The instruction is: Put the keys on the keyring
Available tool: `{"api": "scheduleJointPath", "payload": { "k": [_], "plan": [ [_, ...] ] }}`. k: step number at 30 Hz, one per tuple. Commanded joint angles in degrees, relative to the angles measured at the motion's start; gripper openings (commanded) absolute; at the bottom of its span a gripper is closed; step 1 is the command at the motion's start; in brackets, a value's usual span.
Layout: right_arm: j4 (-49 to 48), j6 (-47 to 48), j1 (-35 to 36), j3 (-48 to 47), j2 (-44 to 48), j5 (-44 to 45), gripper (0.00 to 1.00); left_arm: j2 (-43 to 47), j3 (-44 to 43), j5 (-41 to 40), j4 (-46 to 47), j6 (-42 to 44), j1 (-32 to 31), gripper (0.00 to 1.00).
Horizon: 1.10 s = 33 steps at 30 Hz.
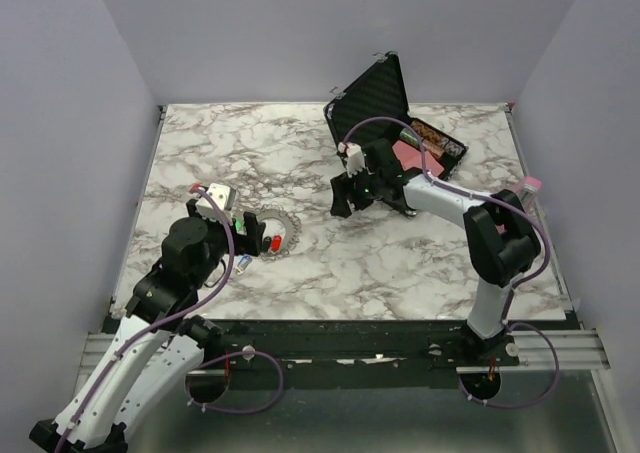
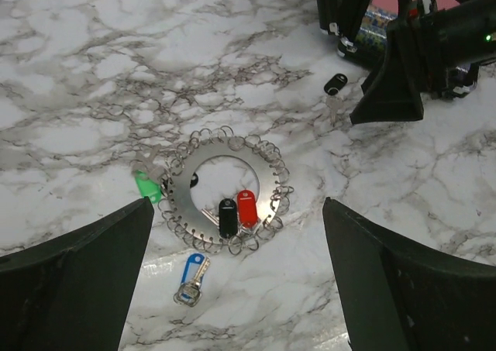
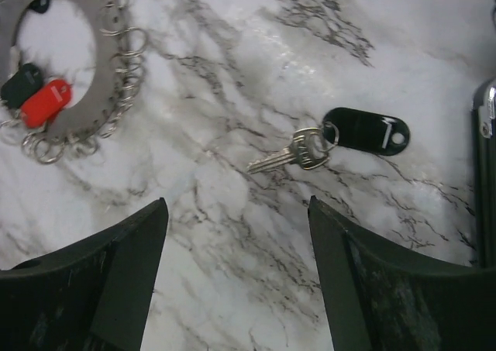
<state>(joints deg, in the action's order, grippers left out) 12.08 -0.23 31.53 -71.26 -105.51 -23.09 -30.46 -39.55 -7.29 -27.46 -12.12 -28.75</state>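
The keyring (image 2: 186, 182) is a flat silver ring plate edged with many small wire loops; it lies on the marble (image 1: 283, 235). A black tag (image 2: 227, 216) and a red tag (image 2: 246, 207) hang on its near rim, and a green tag (image 2: 146, 185) sits at its left. A blue-tagged key (image 2: 191, 278) lies loose just below it. My left gripper (image 2: 238, 208) hovers open above the ring. A silver key with a black tag (image 3: 297, 153) lies apart, just ahead of my open right gripper (image 3: 237, 202), with nothing between the fingers. That key also shows in the left wrist view (image 2: 335, 86).
An open black hard case (image 1: 375, 95) with pink lining stands at the back right, and its edge (image 3: 484, 173) shows close to the right of my right gripper. Purple-grey walls enclose the marble table (image 1: 420, 263) on three sides.
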Motion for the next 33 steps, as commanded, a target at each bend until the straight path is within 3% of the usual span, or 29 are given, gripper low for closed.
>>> {"api": "scheduleJointPath", "payload": {
  "k": [1,4,11,21,33],
  "plan": [
    [-3.8,-5.1,-0.1,-2.6,-4.2,9.7,0.73,1.7,0.3,-4.1,2.9,2.2,0.7,0.99],
    [-3.0,-5.7,-0.1,-4.8,-6.5,10.1,0.59,1.1,-0.2,-3.2,2.8,2.4,0.7,0.99],
    [-3.6,-7.0,-0.1,-6.9,-9.5,11.3,0.45,0.7,-0.4,-2.4,2.4,2.4,1.0,0.99],
    [-3.4,-7.3,-0.1,-9.2,-12.4,14.3,0.43,1.1,-0.4,-2.0,2.7,2.2,1.0,0.99],
    [-3.0,-7.3,-0.3,-9.6,-13.6,13.9,0.34,0.9,-0.4,-1.4,2.7,2.2,1.1,0.99]
  ]
}}
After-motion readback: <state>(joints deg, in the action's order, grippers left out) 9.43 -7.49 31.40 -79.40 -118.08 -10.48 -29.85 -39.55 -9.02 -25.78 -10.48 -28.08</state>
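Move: The right hand's open fingers are bound for the lone key, which lies roughly 6 cm ahead, about 1 cm to its left and some 7 cm below. The black tag on that key is about 9 cm ahead and 2 cm to the right, and the keyring some 17 cm to the left and 4 cm back. The open case's middle stands about 19 cm ahead and 17 cm right. From the left hand the key is roughly 19 cm ahead, 20 cm right and 21 cm below. The right hand reaches about 5–6 cm forward and sinks some 5 cm towards the key's head beside the black tag, the forward travel dying out first so that the last stretch goes nearly straight down. As it goes the wrist turns about 15 degrees clockwise and the fingers narrow from nearly wide open to about a third, most of it early, their tips arriving close about the key's head; whether they touch it can't be seen. ##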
